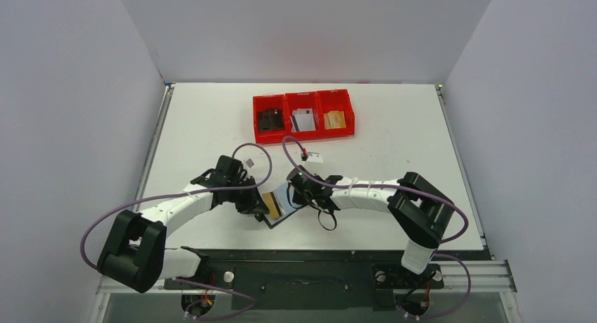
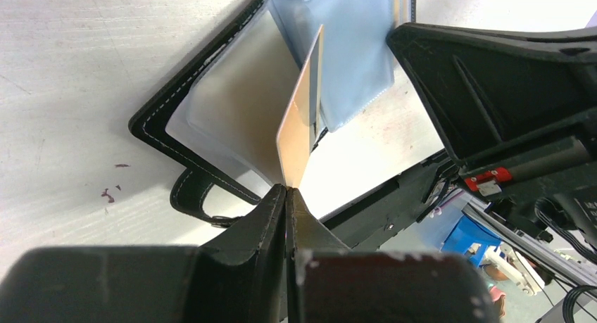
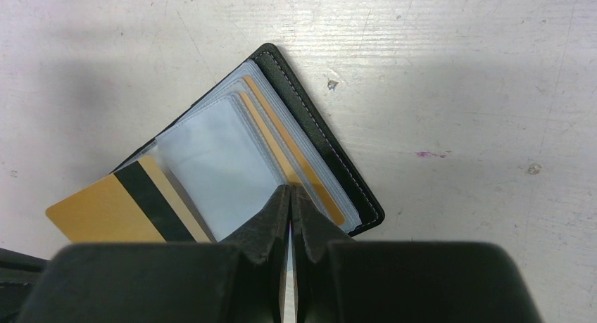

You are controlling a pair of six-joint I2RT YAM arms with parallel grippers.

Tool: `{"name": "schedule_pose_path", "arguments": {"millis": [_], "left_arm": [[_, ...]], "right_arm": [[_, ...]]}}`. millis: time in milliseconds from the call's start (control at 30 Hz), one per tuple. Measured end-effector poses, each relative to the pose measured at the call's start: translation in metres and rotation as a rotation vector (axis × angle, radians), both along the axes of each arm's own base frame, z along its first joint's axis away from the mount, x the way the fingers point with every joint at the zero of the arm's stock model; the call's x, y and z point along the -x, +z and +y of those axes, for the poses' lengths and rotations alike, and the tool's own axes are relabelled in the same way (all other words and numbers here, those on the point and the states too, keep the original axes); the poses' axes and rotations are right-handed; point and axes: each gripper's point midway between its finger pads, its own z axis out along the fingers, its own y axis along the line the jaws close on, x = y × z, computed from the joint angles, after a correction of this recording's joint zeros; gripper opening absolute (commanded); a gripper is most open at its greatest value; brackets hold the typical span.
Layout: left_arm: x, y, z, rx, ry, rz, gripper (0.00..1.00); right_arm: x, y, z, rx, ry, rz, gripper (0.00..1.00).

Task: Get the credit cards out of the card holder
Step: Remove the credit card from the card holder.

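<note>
The black card holder (image 1: 288,212) lies open on the table between both arms, its bluish clear sleeves (image 3: 218,154) fanned out. My left gripper (image 2: 286,189) is shut on the corner of a gold credit card (image 2: 299,136) that sticks partly out of a sleeve. That same gold card with its dark stripe (image 3: 120,207) pokes out at the holder's left side in the right wrist view. Another gold card (image 3: 303,154) sits inside a sleeve. My right gripper (image 3: 291,188) is shut at the sleeves' near edge, a thin pale sheet showing between its fingers.
Three joined red bins (image 1: 304,115) stand at the back of the table, holding a black item, a white-grey card and a tan card. A small white tag (image 1: 315,156) on my right arm shows in front of them. The holder's strap loop (image 2: 193,193) trails onto the table.
</note>
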Motion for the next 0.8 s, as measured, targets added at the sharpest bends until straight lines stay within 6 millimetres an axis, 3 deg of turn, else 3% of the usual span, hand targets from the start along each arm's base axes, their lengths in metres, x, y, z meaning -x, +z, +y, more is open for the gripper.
{"name": "schedule_pose_path", "arguments": {"millis": [333, 600, 667, 800], "left_arm": [[-0.004, 0.02, 0.0, 0.005, -0.022, -0.053, 0.0], [-0.01, 0.04, -0.003, 0.025, -0.033, -0.117, 0.0], [-0.013, 0.045, -0.004, 0.032, -0.036, -0.136, 0.0], [-0.014, 0.056, -0.007, 0.059, -0.045, -0.164, 0.0]], "right_arm": [[-0.004, 0.003, -0.007, 0.02, 0.007, 0.035, 0.01], [-0.008, 0.009, -0.019, 0.044, 0.004, 0.056, 0.42], [-0.009, 0.016, -0.02, 0.032, 0.006, 0.051, 0.5], [-0.015, 0.048, -0.02, -0.041, 0.009, 0.007, 0.64]]}}
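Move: Already pinched in my closed left hand is the gold credit card, its middle about 3 cm ahead and 2 cm right of the fingers. The open card holder's middle lies some 5 cm to the right, 2 cm ahead and 3 cm below that hand; its clasp is about 2 cm left, 2 cm back and 3 cm down. My right fingertips, shut, are on the holder's right page, its middle 4 cm left and 1 cm back; the gold card is 8 cm left of them, 1 cm back and 2 cm higher. I keep the card pinched and raise my left hand about 5 cm, easing slightly forward, tipping the wrist back some 10 degrees, away from the holder. My right fingertips drag some 2 cm to the right and a little forward with the holder; then I spread those fingers about halfway and lift that hand off the page, quickly, by about 5 cm. ##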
